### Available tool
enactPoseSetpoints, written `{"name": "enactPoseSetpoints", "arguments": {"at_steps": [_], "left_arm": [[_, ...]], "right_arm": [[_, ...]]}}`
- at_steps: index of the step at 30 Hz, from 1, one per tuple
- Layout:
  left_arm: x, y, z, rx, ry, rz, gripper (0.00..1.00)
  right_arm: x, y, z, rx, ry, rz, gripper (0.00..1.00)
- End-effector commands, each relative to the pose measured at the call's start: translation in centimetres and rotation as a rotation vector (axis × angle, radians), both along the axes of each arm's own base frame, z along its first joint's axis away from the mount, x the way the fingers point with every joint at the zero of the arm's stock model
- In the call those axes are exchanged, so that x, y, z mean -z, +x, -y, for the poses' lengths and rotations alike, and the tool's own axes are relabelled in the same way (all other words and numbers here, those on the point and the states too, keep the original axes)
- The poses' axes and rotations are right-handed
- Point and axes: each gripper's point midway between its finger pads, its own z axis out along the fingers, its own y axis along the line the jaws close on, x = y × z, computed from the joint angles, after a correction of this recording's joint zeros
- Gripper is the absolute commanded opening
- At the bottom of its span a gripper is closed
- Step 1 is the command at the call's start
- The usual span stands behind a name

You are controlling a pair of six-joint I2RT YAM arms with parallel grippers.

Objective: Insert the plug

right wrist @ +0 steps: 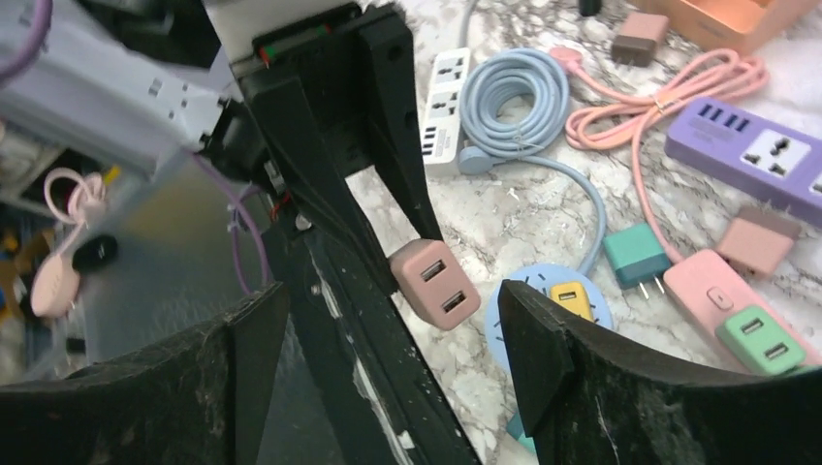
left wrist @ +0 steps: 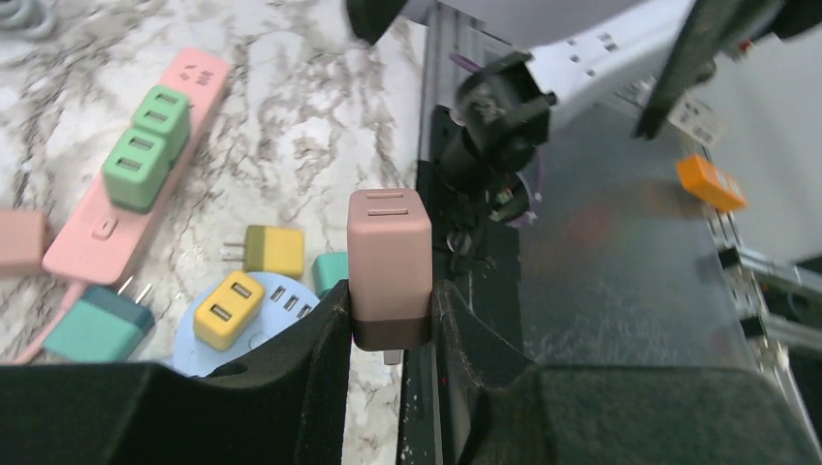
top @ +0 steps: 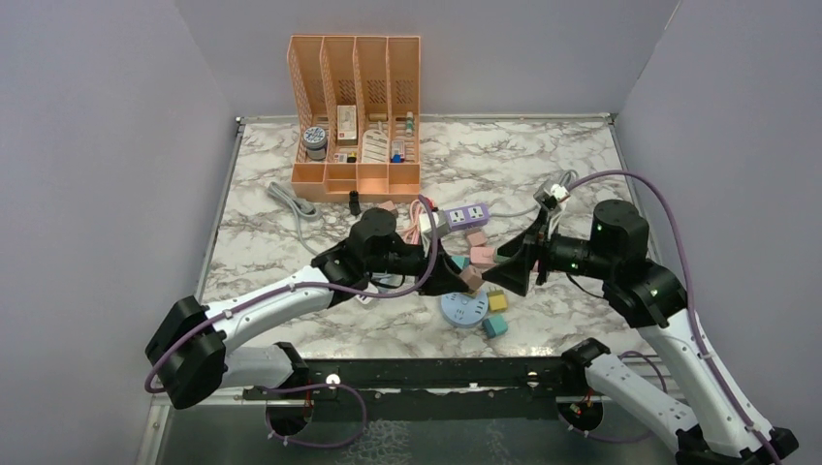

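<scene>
A dusty-pink plug (left wrist: 390, 257) with two USB slots on its face is pinched between the black fingers (left wrist: 320, 349) of my left gripper (left wrist: 390, 302), which is shut on it. One metal prong shows beneath it. In the top view the plug (top: 471, 277) hangs just above a round pale-blue socket hub (top: 463, 310). My right gripper (top: 506, 275) faces it from the right, close by. Its jaws stand wide apart, and in the right wrist view this gripper (right wrist: 388, 320) holds nothing, with the plug (right wrist: 434, 284) lying between and beyond its fingers.
A yellow plug (left wrist: 228, 308) sits in the blue hub (left wrist: 291, 295). The pink power strip (left wrist: 116, 208) carries two green plugs (left wrist: 145, 160). A purple strip (right wrist: 756, 150), a white strip (right wrist: 446, 97) and loose teal (left wrist: 97, 329) and yellow (left wrist: 271, 250) plugs lie around. An orange organiser (top: 357, 107) stands at the back.
</scene>
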Motion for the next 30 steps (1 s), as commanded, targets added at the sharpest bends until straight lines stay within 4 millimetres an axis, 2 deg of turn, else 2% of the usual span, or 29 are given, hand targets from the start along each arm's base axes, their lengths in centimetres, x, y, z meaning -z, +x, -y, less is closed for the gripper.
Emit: {"name": "enactPoseSetpoints", "arguments": {"at_steps": [1,4,11,17,24,26,28,29,30], "left_arm": [[-3.8,-3.4,-0.6,0.261,-0.055,0.163,0.00],[-4.7,-3.7,-0.6,0.299,-0.065,0.178,0.00],[-5.5,-3.8,-0.7,0.312,-0.065,0.195,0.00],[-6.3,-3.4,-0.9,0.302,-0.072,0.206,0.00],[-7.1,-2.8,-1.0,0.289,-0.076,0.203,0.00],[-7.1,-2.7,-1.0,0.289,-0.077,0.203,0.00],[-7.0,-2.6,-1.0,0.287,-0.074,0.198,0.00],[-6.9,-2.5,-1.0,0.285,-0.071,0.196,0.00],[-6.7,-2.3,-0.9,0.280,-0.065,0.190,0.00]], "right_arm": [[0.0,-2.9,-0.8,-0.280,-0.026,0.180,0.76],[-0.4,-4.0,-1.6,-0.403,0.019,0.216,0.73],[0.0,-4.2,-2.3,-0.482,0.038,0.212,0.67],[0.7,-3.0,-2.9,-0.499,0.031,0.225,0.61],[1.7,-2.5,-3.2,-0.544,0.011,0.238,0.55],[1.9,-2.2,-3.3,-0.548,-0.002,0.250,0.48],[2.0,-1.9,-3.4,-0.554,-0.008,0.257,0.35],[2.0,-1.7,-3.6,-0.559,-0.007,0.260,0.25],[2.1,-1.4,-3.7,-0.558,-0.008,0.261,0.10]]}}
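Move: The pink two-slot plug, already pinched in the left fingers, lies about 5 cm left of the open right hand, level ahead and some 7 cm below. The right gripper is thus about 6 cm right of the left hand and 7 cm above. The round blue power strip is nearly beneath the plug, some 18 cm below the left hand; the pink power strip lies about 12 cm ahead of and 13 cm right of that blue one. The pink plug is carried up about 5 cm and slightly back in the left hand's unchanged grip, that hand turning some 15 degrees clockwise. To meet it, the right hand first draws back and left, then sinks and keeps edging left, turning about 30 degrees counter-clockwise until its fingers straddle the plug's free end; they close onto its two sides. ##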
